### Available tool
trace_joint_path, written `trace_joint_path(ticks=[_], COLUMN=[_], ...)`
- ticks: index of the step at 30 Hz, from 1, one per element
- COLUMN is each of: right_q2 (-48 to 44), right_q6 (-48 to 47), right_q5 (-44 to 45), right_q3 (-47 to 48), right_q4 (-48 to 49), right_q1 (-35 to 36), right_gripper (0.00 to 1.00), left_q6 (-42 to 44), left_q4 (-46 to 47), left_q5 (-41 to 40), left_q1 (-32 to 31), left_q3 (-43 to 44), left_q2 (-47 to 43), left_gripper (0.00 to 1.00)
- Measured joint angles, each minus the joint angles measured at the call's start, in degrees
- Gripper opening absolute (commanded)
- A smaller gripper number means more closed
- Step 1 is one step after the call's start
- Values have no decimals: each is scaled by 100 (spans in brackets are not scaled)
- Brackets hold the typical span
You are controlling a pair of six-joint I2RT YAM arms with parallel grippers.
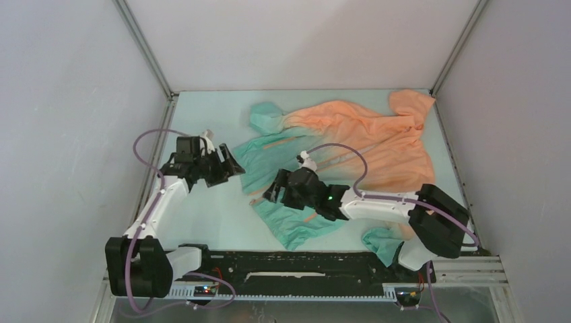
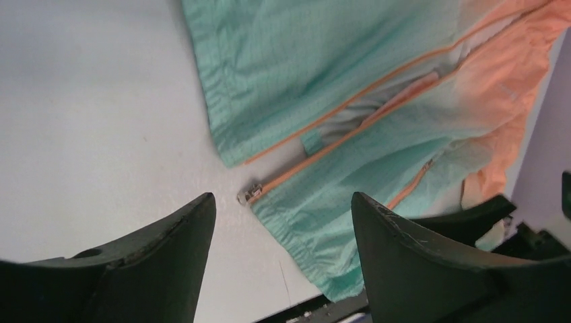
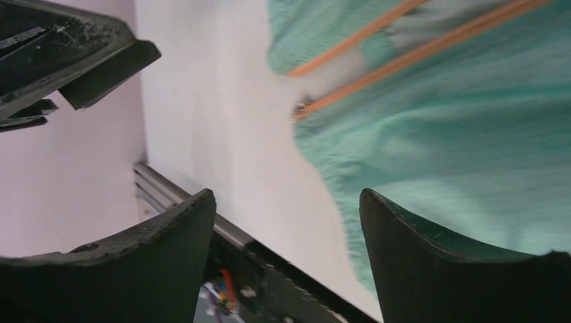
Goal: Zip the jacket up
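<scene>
The jacket [image 1: 350, 138] lies spread on the table, orange at the far right and teal at the near left, with its front open at the hem. Its two orange zipper tapes [image 2: 377, 87] run side by side, apart at the bottom. The metal zipper slider [image 2: 249, 196] sits at the hem end of the lower tape, on the table; it also shows in the right wrist view [image 3: 299, 108]. My left gripper [image 1: 234, 168] is open and empty, above the table just left of the hem. My right gripper [image 1: 271, 192] is open and empty, over the teal hem near the slider.
The black rail with cable track [image 1: 303, 266] runs along the table's near edge. Grey walls [image 1: 74, 101] enclose the table on the left, the back and the right. A teal cuff [image 1: 384, 243] lies by the right arm's base.
</scene>
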Motion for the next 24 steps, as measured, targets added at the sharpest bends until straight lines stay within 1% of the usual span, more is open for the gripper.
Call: trace_joint_path(ticks=[3, 4, 9, 12, 17, 20, 24], right_q2=[361, 455, 1296, 1700, 2253, 2522, 3014], right_q6=[632, 776, 1974, 2494, 3077, 3314, 3567], right_q5=[494, 610, 1244, 1434, 1727, 1823, 1884], right_q3=[566, 717, 2020, 2540, 3279, 3661, 4354], right_q4=[-109, -166, -1331, -1864, -2824, -3276, -3901], right_q1=[378, 450, 835, 918, 1005, 1025, 1029], right_gripper=[71, 70, 68, 67, 60, 58, 59], left_q6=[247, 337, 662, 772, 820, 817, 815], left_q4=[-15, -13, -164, -258, -238, -184, -144], left_q5=[-286, -431, -981, -1309, -1641, -1661, -1639], left_q1=[-33, -57, -109, -114, -144, -227, -284], left_q3=[302, 348, 354, 354, 350, 350, 348], left_q2=[-26, -61, -420, -859, -1906, -2120, -2046], left_gripper=[77, 77, 76, 76, 75, 74, 74])
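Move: The metal zipper pull at the jacket's open hem lies about 5 cm ahead of the right hand, some 8 cm to its left and about 10 cm below. The far front panel's hem corner is roughly 3 cm beyond the pull, some 9 cm left of the hand. The near panel's outer hem corner is about 9 cm back and 3 cm right of this hand. From the left hand the pull is some 5 cm right, about level fore and aft, and 12 cm below. The right hand swings about 9 cm to the left towards the zipper pull, most of it early on, rising slightly before it sinks to end some 3 cm lower, while the wrist turns clockwise nearly 30 degrees, the fingers tip more steeply down and narrow from wide to a bit over half open, still clear of the cloth. Meanwhile the left hand, after a short nudge forward and back, clears out upwards and to the left away from the pull, rising about 10 cm as its fingers tip up and stay open. ##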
